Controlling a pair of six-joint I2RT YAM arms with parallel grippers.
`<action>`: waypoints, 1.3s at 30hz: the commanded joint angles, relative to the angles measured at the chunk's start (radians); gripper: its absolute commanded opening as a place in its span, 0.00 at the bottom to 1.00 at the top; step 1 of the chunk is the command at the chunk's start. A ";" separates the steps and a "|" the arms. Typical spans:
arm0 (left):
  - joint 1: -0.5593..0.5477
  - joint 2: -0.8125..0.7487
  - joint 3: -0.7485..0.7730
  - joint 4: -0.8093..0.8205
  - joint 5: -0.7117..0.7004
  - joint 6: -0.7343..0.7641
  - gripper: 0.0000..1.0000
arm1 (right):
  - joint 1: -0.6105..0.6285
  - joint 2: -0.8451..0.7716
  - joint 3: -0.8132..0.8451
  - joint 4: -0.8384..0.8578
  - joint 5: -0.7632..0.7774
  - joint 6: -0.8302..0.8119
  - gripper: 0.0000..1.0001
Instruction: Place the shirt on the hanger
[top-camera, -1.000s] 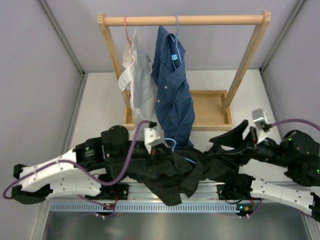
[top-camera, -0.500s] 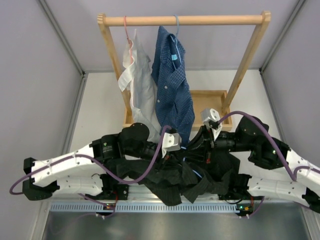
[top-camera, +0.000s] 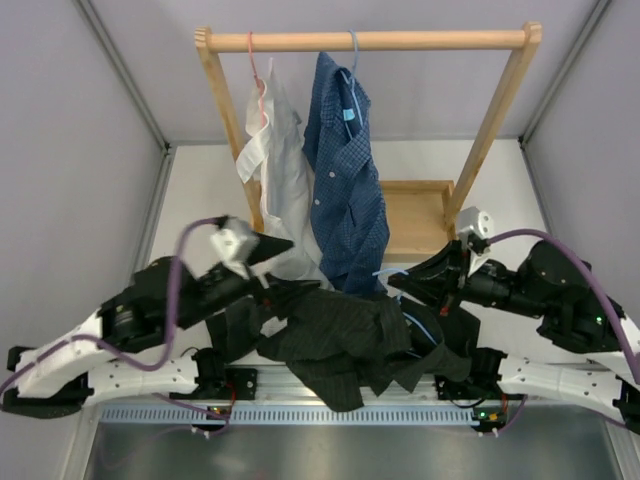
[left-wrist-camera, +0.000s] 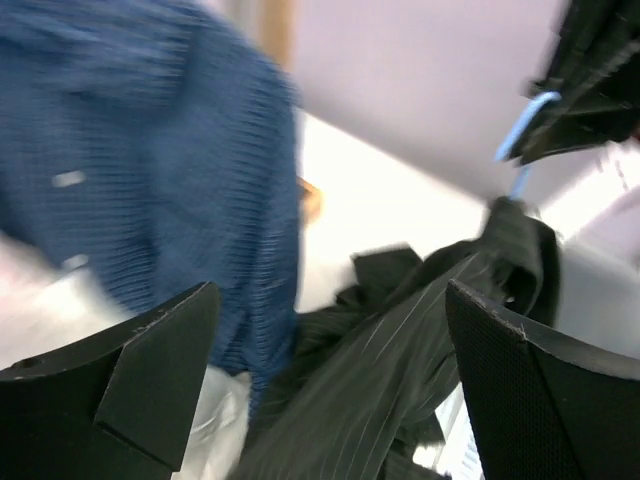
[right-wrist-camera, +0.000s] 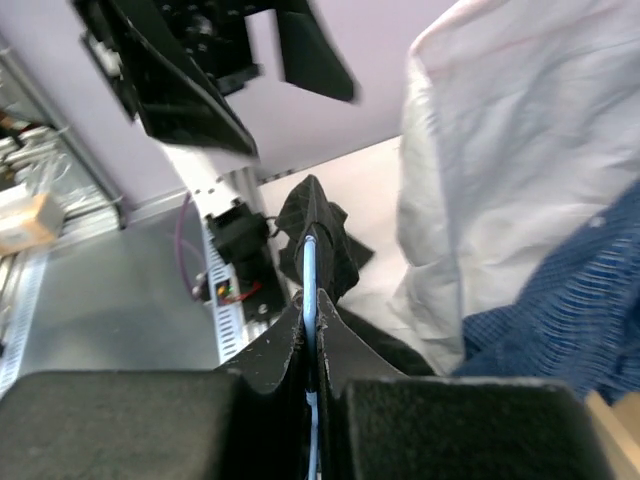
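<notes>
The black shirt (top-camera: 340, 340) lies bunched at the table's near edge, partly lifted on the light-blue hanger (top-camera: 392, 272). My right gripper (top-camera: 405, 287) is shut on the hanger wire (right-wrist-camera: 310, 285), and a fold of the black shirt (right-wrist-camera: 322, 238) hangs over the wire's far end. My left gripper (top-camera: 268, 246) is open and empty, raised to the left of the shirt. In the left wrist view the left gripper (left-wrist-camera: 330, 295) is spread wide above the striped black shirt (left-wrist-camera: 400, 380), and the hanger's hook (left-wrist-camera: 522, 135) shows at upper right.
A wooden rack (top-camera: 365, 40) stands at the back. On it hang a white shirt (top-camera: 280, 170) on a pink hanger and a blue checked shirt (top-camera: 345, 170); both hang close behind my grippers. The rack's wooden base tray (top-camera: 420, 215) lies behind the right gripper.
My left gripper has let go of the black shirt and swung up and left, open. My right arm has drawn back to the right, still holding the hanger, with the shirt pulled along.
</notes>
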 joint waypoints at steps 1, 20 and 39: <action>-0.001 -0.201 -0.101 -0.020 -0.322 -0.116 0.96 | 0.007 -0.031 0.121 -0.082 0.175 -0.028 0.00; -0.001 -0.164 -0.370 0.288 -0.401 -0.124 0.42 | 0.007 0.095 0.485 -0.281 0.050 -0.007 0.00; -0.001 -0.463 -0.444 -0.040 -0.852 -0.505 0.00 | 0.007 0.098 0.539 -0.330 0.200 -0.050 0.00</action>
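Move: My open left hand stands just above the black shirt's left shoulder, which lies about 9 cm below it, some 4 cm ahead and 2 cm left. The hanging white shirt is roughly 21 cm ahead and 4 cm left of that hand, the blue checked shirt about 23 cm ahead and 10 cm right. My right hand holds the blue hanger's neck; from it the shoulder lies about 21 cm left, 7 cm ahead and 9 cm lower. I swing my left hand out to the left, then drop it about 9 cm, easing back right and forward onto the black shirt's left shoulder. I pinch the cloth shut and draw it some 12 cm left, turning the hand counter-clockwise. Meanwhile my right hand keeps the hanger's neck and lifts it about 9 cm, going 8 cm right. ##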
